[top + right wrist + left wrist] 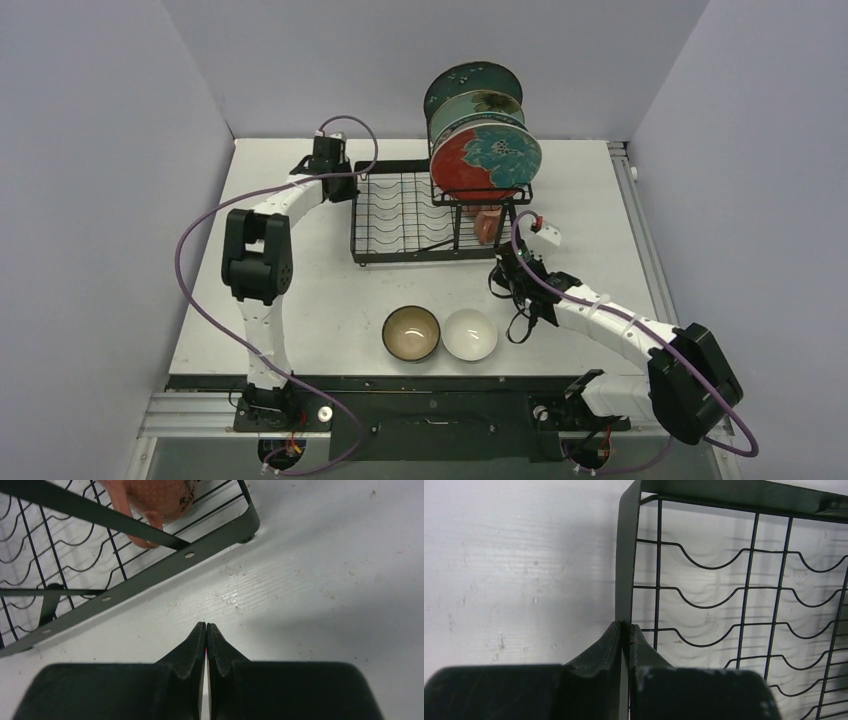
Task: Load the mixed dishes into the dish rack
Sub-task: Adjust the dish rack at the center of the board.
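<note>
The black wire dish rack (400,215) stands mid-table. Four plates stand upright on its raised right part: dark teal (470,82) at the back, light green with a flower (482,108), one mostly hidden, and red-orange (480,165) in front. A pink mug (489,222) (160,500) sits below them. A brown bowl (411,333) and a small white bowl (469,334) rest side by side on the table near the front. My left gripper (350,186) (625,625) is shut on the rack's left rim (626,580). Empty and shut, my right gripper (503,265) (206,625) hovers over the table by the rack's near right corner (245,530).
The rack's flat grid tray (744,605) holds nothing on its left half. Grey walls close in the table on the left, back and right. Purple cables loop off both arms.
</note>
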Motion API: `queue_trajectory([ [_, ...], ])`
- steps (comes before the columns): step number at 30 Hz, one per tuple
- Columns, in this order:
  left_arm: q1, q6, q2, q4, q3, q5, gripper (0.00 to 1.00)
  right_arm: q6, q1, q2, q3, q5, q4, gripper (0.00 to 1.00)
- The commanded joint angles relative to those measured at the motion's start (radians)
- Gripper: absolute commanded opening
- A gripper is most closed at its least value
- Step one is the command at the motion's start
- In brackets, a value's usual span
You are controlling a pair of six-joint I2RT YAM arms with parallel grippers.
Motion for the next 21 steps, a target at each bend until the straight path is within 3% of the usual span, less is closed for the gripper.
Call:
queue_trajectory([
  [1, -0.005, -0.116, -0.122, -0.008, -0.094, 0.121, 0.0, 0.076, -0.039, 0.062, 0.008, -0.022, 0.151, 0.0],
  [11, -0.01, -0.148, -0.268, 0.059, -0.332, 0.136, 0.0, 0.114, -0.109, 0.166, -0.005, -0.092, 0.307, 0.0],
  [21, -0.033, -0.171, -0.333, 0.088, -0.426, 0.122, 0.0, 0.05, -0.193, 0.214, 0.035, -0.157, 0.38, 0.0],
])
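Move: The left gripper already pinches the dish rack's left rail near its far end; the rack's middle lies about 21 cm to the right and 5 cm back. From that gripper, the brown bowl is some 34 cm back and 14 cm right. From the shut right fingers, the near rail's right end is about 4 cm ahead, 1 cm left and 3 cm lower; beyond it the pink mug is 11 cm ahead, 6 cm left, and the white bowl 14 cm back, 9 cm left. Keep the left gripper closed on the rack's left rail and drag it straight back about 7 cm, towards the bowls, easing off at the end, with a slight counter-clockwise turn of the wrist. Meanwhile bring the shut right fingers forward about 5 cm and a little down, rolling some 10 degrees with the hand's left side rising, up to the near rail beside the mug. ##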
